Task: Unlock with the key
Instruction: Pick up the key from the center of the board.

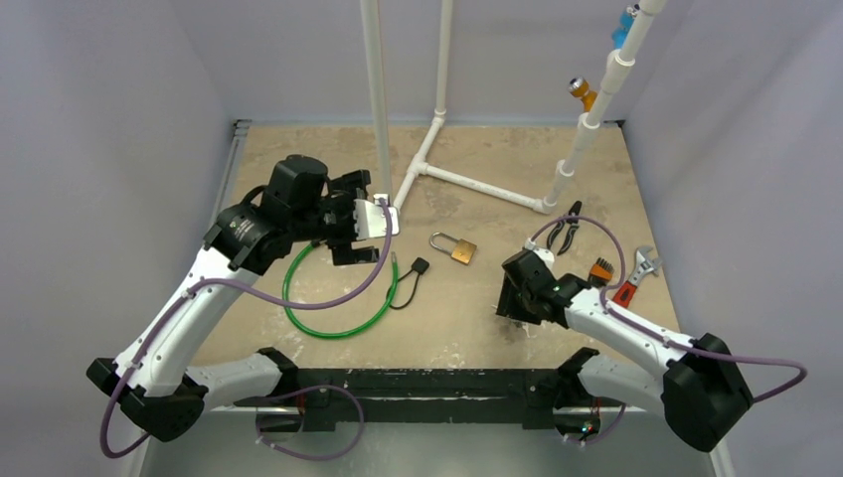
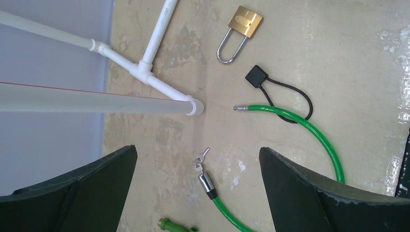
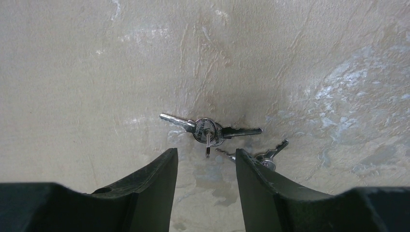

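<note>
A bunch of silver keys [image 3: 209, 130] on a small ring lies flat on the table, just past the tips of my right gripper [image 3: 206, 157]. The jaws stand partly apart, nothing is between them, and the ring hangs close to the gap. A second key [image 3: 270, 153] peeks out beside the right finger [image 3: 249, 174]. The brass padlock [image 1: 454, 247] lies with its shackle closed mid-table, left of the right gripper [image 1: 517, 298]. My left gripper [image 2: 197, 149] hovers wide open over the metal end [image 2: 207, 184] of a green cable lock, where small keys [image 2: 201, 159] hang.
The green cable loop [image 1: 338, 303] and a black cable lock [image 1: 419, 266] lie left of the padlock. A white pipe frame [image 1: 467, 184] stands at the back. Pliers [image 1: 567, 229], a wrench [image 1: 644, 266] and a red-handled tool [image 1: 624, 292] lie at the right.
</note>
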Tool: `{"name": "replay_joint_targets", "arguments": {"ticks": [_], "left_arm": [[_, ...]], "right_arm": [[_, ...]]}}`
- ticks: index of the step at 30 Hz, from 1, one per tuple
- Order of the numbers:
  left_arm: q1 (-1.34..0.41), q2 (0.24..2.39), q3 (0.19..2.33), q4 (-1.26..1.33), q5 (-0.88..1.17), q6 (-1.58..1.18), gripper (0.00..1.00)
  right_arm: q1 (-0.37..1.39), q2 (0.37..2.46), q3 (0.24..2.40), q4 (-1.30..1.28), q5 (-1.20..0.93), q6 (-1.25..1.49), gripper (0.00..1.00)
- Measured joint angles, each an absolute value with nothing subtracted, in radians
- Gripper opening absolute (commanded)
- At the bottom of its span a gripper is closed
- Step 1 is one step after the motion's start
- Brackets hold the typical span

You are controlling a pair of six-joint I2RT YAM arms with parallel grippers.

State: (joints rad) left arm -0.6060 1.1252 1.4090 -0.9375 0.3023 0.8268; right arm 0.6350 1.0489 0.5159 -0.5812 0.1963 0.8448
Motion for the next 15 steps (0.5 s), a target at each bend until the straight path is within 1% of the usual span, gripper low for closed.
{"name": "replay_joint_targets", "arguments": {"ticks": [2, 8, 11, 15], "left_arm": [[-0.609, 1.122, 1.406, -0.937, 0.302, 0.827, 1.0], [-0.61, 1.116, 1.394, -0.937, 0.302, 0.826, 1.0], [-0.61, 1.116, 1.393, -0.937, 0.302, 0.826, 1.0], [-0.611, 1.114, 1.386, -0.935, 0.302, 0.826, 1.0]], "right_arm": [[0.635, 1.063, 0.516, -0.576, 0.202, 0.845, 0.44], [0.635, 1.092, 0.516, -0.559, 0.219, 0.847, 0.32], [0.635, 1.093, 0.516, -0.553, 0.221, 0.849, 0.28], [0.635, 1.096, 0.52, -0.552, 0.228, 0.849, 0.19]]}}
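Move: The key pair lies flat almost under the right fingertips, its joined heads about 1 cm ahead, sideways centred and some 2 cm below, with a thin ring-like piece standing on edge there. A second key bunch lies about 3 cm to the hand's right and 1 cm back; the padlock some 12 cm ahead and 9 cm left. From the left hand the key pair is about 24 cm right, 6 cm back and 29 cm below. Around the upright piece on the key pair the right hand's fingers close in from both sides, from half open to about a quarter, not yet visibly touching it. The hand first sinks about half a centimetre, then holds that height while easing forward by 0.5 cm or so, fingers still pointing steeply down with a slight forward slant. ##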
